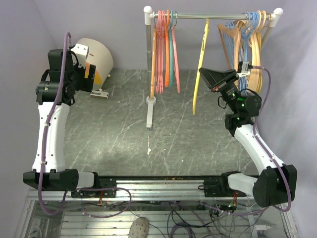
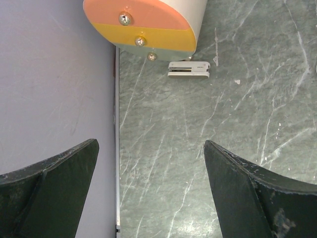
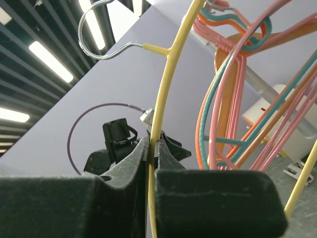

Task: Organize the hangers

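A yellow hanger (image 1: 201, 69) hangs down just under the rail (image 1: 218, 15) near its middle. My right gripper (image 1: 204, 73) is shut on the hanger's arm. In the right wrist view the jaws (image 3: 152, 146) pinch the thin yellow hanger (image 3: 167, 69), and its wire hook (image 3: 99, 29) shows against the ceiling with no rail through it. A bunch of pink, orange and teal hangers (image 1: 164, 54) hangs at the rail's left end, and shows to the right in the wrist view (image 3: 233, 99). My left gripper (image 2: 150, 144) is open and holds nothing, high over the table's far left edge by the wall.
Light-blue and pale tan hangers (image 1: 247, 39) crowd the rail's right end, just behind my right wrist. The rack's post and foot (image 1: 149, 106) stand mid-table. A white drum with an orange, yellow and teal face (image 2: 143, 25) and a small white stapler (image 2: 189, 69) lie ahead of the left gripper.
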You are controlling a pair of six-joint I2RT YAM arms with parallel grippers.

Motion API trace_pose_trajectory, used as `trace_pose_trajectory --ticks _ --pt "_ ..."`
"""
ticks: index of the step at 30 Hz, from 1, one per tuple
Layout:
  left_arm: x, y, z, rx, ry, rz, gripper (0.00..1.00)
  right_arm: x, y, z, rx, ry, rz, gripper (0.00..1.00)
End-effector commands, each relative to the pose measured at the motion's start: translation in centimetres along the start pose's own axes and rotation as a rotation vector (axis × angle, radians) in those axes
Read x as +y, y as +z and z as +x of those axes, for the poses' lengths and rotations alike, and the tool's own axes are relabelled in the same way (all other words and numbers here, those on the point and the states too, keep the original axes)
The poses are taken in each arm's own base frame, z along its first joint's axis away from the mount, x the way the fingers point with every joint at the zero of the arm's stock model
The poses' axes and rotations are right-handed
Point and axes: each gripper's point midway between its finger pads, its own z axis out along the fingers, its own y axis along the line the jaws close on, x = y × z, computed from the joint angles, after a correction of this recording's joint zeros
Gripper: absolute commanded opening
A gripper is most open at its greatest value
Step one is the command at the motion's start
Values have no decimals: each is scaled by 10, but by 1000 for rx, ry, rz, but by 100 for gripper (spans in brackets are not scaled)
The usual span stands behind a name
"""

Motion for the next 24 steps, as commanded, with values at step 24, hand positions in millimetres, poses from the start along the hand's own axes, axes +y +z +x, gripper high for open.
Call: trace_pose_trajectory --ticks 24 --pt "5 -6 -7 -41 -9 -18 99 -22 81 -58 -37 83 261 0"
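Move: The right gripper already grips the yellow hanger just below its neck. The rod spot it goes for lies about 15 cm ahead, hardly to either side, and 10 cm higher. The nearest hanging pink hanger is some 10 cm left and 15 cm ahead, the teal hanger 2 cm farther left of it; the nearest wooden hanger hangs about 14 cm right and 15 cm ahead. From the left hand that rod spot is roughly 11 cm ahead, 47 cm right, 19 cm up. Keep the right gripper shut on the yellow hanger and carry it forward about 9 cm to the rod, into the gap between the pink hanger and the wooden one. Climb some 4 to 5 cm on the way, then ease down a centimetre, tipping the hand forward and down about 15 degrees as you go so that the hook comes over towards the rod. ##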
